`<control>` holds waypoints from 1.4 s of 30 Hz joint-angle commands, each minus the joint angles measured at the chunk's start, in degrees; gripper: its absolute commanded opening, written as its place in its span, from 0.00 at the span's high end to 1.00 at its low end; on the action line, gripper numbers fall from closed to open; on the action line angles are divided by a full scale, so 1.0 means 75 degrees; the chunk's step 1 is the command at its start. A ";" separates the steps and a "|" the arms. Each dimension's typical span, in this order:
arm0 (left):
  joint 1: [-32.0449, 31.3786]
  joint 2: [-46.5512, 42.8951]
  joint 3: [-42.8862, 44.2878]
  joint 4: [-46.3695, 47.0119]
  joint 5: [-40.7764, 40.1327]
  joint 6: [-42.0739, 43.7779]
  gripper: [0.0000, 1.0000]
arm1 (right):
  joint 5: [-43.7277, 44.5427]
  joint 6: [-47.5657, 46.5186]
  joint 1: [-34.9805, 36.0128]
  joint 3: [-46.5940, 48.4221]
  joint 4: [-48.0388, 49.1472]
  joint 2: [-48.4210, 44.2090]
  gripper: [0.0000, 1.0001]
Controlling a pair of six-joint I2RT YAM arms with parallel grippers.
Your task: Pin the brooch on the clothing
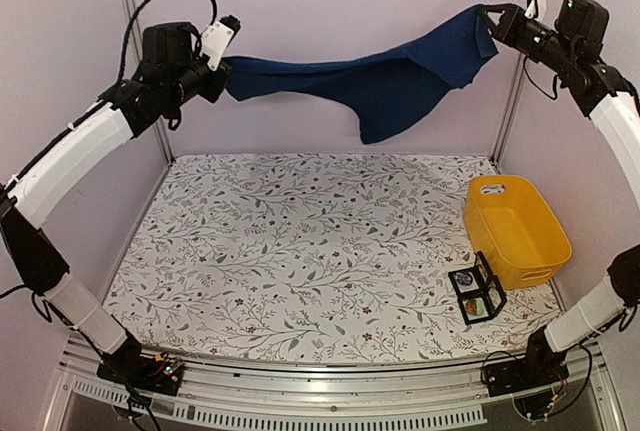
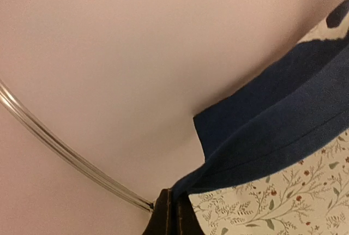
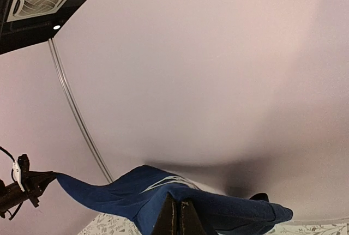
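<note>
The navy blue T-shirt (image 1: 390, 76) hangs stretched in the air between my two grippers, high above the back of the table, sagging in the middle. My left gripper (image 1: 222, 69) is shut on its left end; the cloth (image 2: 272, 131) runs out from the closed fingers (image 2: 173, 213). My right gripper (image 1: 492, 19) is shut on the right end; in the right wrist view the shirt (image 3: 163, 197) drapes over the closed fingertips (image 3: 178, 213), with a bit of pale print showing. The brooch (image 1: 466, 279) lies in a small black open box (image 1: 478, 289) at the front right.
A yellow plastic bin (image 1: 515, 229) stands at the right side of the table, just behind the black box. The table has a floral-patterned cover (image 1: 300, 251). Metal frame posts stand at the back corners.
</note>
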 commanded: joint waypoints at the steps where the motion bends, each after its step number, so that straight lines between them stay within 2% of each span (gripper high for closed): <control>1: -0.0475 -0.0471 -0.2202 -0.1000 -0.0560 -0.0431 1.00 | -0.0383 -0.0115 0.0478 -0.3017 -0.0570 -0.1473 1.00; 4: -0.0623 -0.0852 -0.3723 -0.1913 -0.0517 -0.1418 1.00 | -0.0498 0.0238 0.0835 -0.5099 -0.1349 -0.2694 1.00; 8: -0.0782 -0.0964 -0.4983 -0.3285 -0.0389 -0.2504 1.00 | -0.0604 0.1035 0.1272 -0.7290 -0.2489 -0.3640 1.00; 13: -0.1236 -0.0620 -0.6150 -0.4199 -0.0282 -0.3005 1.00 | -0.1256 0.1753 0.1633 -0.9042 -0.3060 -0.3990 1.00; 16: -0.1492 -0.0306 -0.6208 -0.4529 -0.0325 -0.3280 1.00 | -0.1451 0.1991 0.1666 -0.9607 -0.3131 -0.4134 1.00; 22: -0.1891 0.0413 -0.5964 -0.4954 -0.0401 -0.3450 1.00 | -0.2060 0.1948 0.1905 -1.0079 -0.3575 -0.3718 1.00; 31: -0.3061 0.0234 -0.5778 -0.5650 -0.0591 -0.3486 1.00 | -0.1085 0.1651 0.1911 -0.9640 -0.3786 -0.3131 1.00; 34: -0.3557 0.0565 -0.5298 -0.6448 -0.0786 -0.4258 1.00 | -0.0813 0.1468 0.1917 -0.9500 -0.3760 -0.2697 1.00; 35: -0.4045 0.0635 -0.5354 -0.6523 -0.1261 -0.4341 1.00 | -0.0735 0.1376 0.1918 -0.9423 -0.3770 -0.2559 1.00; 38: -0.4968 0.1013 -0.5458 -0.6703 -0.1411 -0.4399 1.00 | -0.0460 0.1197 0.1917 -0.9190 -0.3887 -0.2257 1.00; 42: -0.5121 0.1668 -0.5149 -0.6932 -0.1900 -0.4676 1.00 | -0.0223 0.0958 0.1912 -0.8900 -0.4006 -0.1960 1.00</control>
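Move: High in the air, both closed hands hold the stretched clothing. Its middle is some 27 cm right of and slightly below the left hand, about 25 cm left of and 13 cm below the right. The left hand's table spot lies about 26 cm back, 3 cm right, 46 cm below; the right hand's lies some 22 cm back, 3 cm left, 55 cm below. From the right hand, the brooch case is 20 cm back, 3 cm right, and the yellow bin 7 cm back, 17 cm right, both near table level. Flinging the clothing down and back towards the bases, both arms drop fast, then slow just above the table: left about 41 cm down, right about 50. The wrists tip steeply downward, the left also rolling its left side up. Fingers keep their pinch; late on, the left draws its corner some 6 cm back and right while the right eases slightly forward. ##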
